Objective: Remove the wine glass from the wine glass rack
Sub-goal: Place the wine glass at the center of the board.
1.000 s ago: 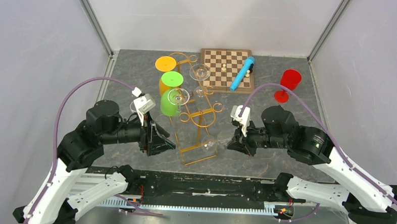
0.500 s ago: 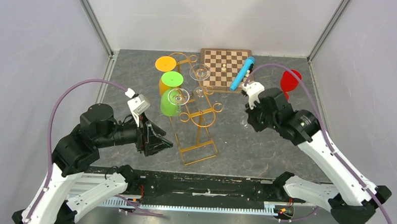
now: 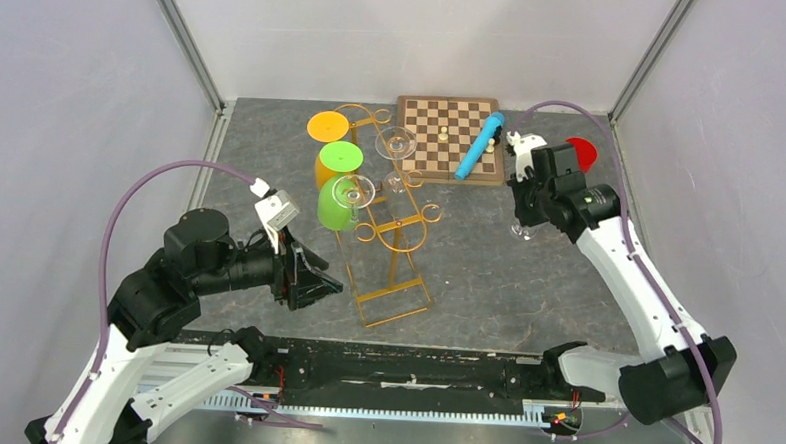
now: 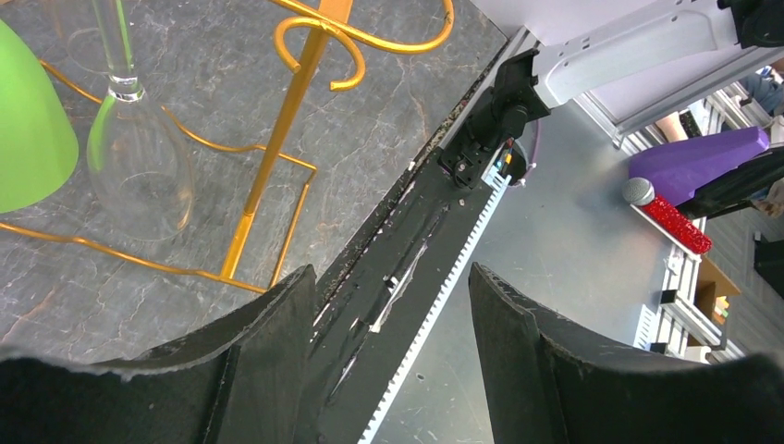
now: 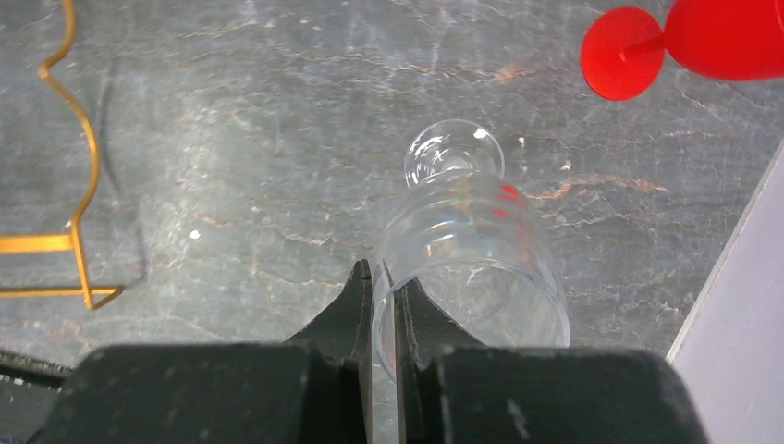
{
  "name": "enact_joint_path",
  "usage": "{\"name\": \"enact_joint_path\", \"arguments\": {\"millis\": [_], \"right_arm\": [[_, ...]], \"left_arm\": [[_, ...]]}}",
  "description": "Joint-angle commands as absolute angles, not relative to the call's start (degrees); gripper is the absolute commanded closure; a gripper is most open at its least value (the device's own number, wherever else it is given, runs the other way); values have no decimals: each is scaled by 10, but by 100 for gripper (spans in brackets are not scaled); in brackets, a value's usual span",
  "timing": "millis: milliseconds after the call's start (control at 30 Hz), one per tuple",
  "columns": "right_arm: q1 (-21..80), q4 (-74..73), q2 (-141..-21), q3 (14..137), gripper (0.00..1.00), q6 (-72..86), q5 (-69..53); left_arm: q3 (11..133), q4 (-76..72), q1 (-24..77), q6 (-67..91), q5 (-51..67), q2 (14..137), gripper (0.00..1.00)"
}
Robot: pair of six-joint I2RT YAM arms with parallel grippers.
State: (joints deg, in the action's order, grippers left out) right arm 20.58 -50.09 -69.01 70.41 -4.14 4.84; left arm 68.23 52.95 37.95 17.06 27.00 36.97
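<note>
The gold wine glass rack (image 3: 394,232) stands mid-table; its wires also show in the left wrist view (image 4: 277,139) and the right wrist view (image 5: 74,185). Two clear glasses (image 3: 353,192) (image 3: 395,145) and a green and an orange one hang on it. My right gripper (image 3: 530,200) (image 5: 381,277) is shut on the rim of a clear wine glass (image 5: 471,268) (image 3: 521,228), held bowl-up over the table right of the rack, apart from it. My left gripper (image 3: 326,284) (image 4: 393,277) is open and holds nothing, by the rack's front-left corner.
A red glass (image 3: 579,152) (image 5: 721,37) stands just beyond the held glass. A wooden chessboard (image 3: 442,154) with a blue tube (image 3: 479,146) lies at the back. A hanging clear glass (image 4: 139,166) and a green bowl (image 4: 28,129) are close to my left fingers.
My right arm has carried the clear wine glass from the rack's front base out to the right and back, near the red glass. The left arm barely shifted.
</note>
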Motion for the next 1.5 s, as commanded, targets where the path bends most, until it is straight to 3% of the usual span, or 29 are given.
{"name": "enact_joint_path", "arguments": {"millis": [0,400,1000,1100,1333,1467], "right_arm": [[150,-441,-708,726,100,-50,29],[12,-404,-790,735,100,-20,-45],[-53,-408,-881,787,100,-1,-71],[-54,-411,-888,795,91,-1,-64],[-55,-412,-899,816,82,-1,-61],[-55,-415,-896,834,69,17,-59]], "left_arm": [[679,503,378,130,259,368,32],[679,501,378,129,272,367,32],[681,503,380,127,276,370,32],[682,502,380,127,276,372,32],[691,505,380,127,277,380,32],[691,505,381,127,278,383,32]]}}
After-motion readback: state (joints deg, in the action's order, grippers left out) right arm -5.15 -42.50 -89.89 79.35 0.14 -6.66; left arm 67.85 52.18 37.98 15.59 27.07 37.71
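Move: The clear wine glass hangs pinched by its rim in the right hand; its place is a patch of bare table some 11 cm ahead, 13 cm to the right and 21 cm below that hand. The red glass stands about 19 cm ahead and 16 cm right. The rack's middle is level with the hand, some 29 cm to its left. From the left hand the patch lies about 31 cm ahead and 49 cm right, 32 cm below. Forward and to the right, about 10 cm each way, the right hand carries the clear glass to the open table just short of the red glass, sinking some 5 cm on the way and then running level. The wrist turns roughly 20 degrees clockwise with its left side rising. Once nearly stopped, its fingers part around the rim and let go. ##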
